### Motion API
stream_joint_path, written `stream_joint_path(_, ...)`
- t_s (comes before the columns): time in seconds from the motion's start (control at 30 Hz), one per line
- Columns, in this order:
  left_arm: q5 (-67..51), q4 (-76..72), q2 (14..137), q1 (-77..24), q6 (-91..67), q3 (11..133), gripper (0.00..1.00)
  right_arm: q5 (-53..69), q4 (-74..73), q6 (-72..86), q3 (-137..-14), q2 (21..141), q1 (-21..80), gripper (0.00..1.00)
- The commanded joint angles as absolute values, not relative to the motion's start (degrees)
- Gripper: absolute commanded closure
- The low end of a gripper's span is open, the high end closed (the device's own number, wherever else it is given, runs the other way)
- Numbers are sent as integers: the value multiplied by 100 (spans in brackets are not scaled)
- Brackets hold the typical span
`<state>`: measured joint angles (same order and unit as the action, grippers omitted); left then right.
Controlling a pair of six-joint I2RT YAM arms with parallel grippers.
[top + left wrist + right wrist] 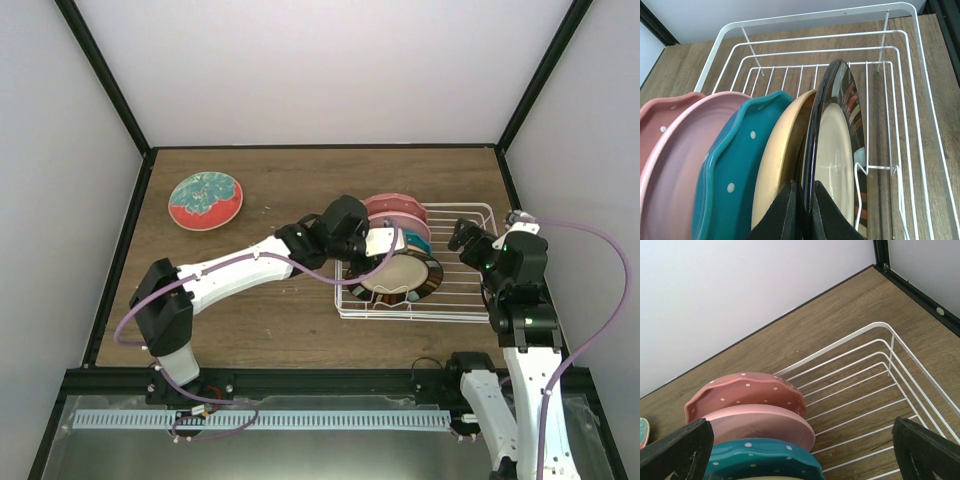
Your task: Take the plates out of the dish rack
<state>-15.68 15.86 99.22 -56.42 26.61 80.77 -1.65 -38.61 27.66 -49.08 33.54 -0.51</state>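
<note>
The white wire dish rack (460, 300) stands right of centre. Upright in it are two pink plates (392, 206), a teal dotted plate (418, 236), a yellow plate and a dark-rimmed plate (405, 275) with a cream centre. My left gripper (390, 248) is shut on the top rim of the dark-rimmed plate (837, 150). In the left wrist view its fingers (790, 212) pinch that rim, beside the yellow plate. My right gripper (468, 238) hangs open over the rack's right half, holding nothing. A red plate (205, 200) with teal pattern lies flat at the back left.
The right wrist view looks down on the pink dotted plate (745, 392), the plain pink plate (760, 422), the teal plate (760, 457) and bare rack wires (875, 370). Black frame posts and white walls close in the wooden table (300, 320).
</note>
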Motion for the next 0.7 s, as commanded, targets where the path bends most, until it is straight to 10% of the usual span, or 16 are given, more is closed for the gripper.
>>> stream_joint_path(0.0, -1503, 2017, 9935, -5762, 2515, 8266, 96, -296, -4020, 2683, -5080, 3232, 9, 0)
stream_joint_path(0.67, -1191, 1212, 7775, -5621, 1692, 8459, 96, -53, -3813, 2852, -4778, 3223, 9, 0)
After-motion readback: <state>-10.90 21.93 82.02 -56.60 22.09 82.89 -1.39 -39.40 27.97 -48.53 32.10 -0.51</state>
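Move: The left fingers are already shut on the left rim of the striped plate, the nearest one in the rack; its middle lies about 11 cm to the hand's right, level fore and aft and some 4 cm lower. The wooden plate stands 3 cm beyond the striped one, the teal plate about 7 cm beyond it. The floral plate lies flat, roughly 31 cm ahead of this hand and 46 cm to its left. From the right hand the striped plate is about 18 cm left, 2 cm back and 11 cm lower. Keeping its pinch on the striped plate's left rim, the left hand eases upward at first, then lifts fast, some 13 cm in all, while drifting about 5 cm left and a little back, away from the plates still racked. The wrist turns only slightly, around 10 degrees, and the fingers stay shut. ##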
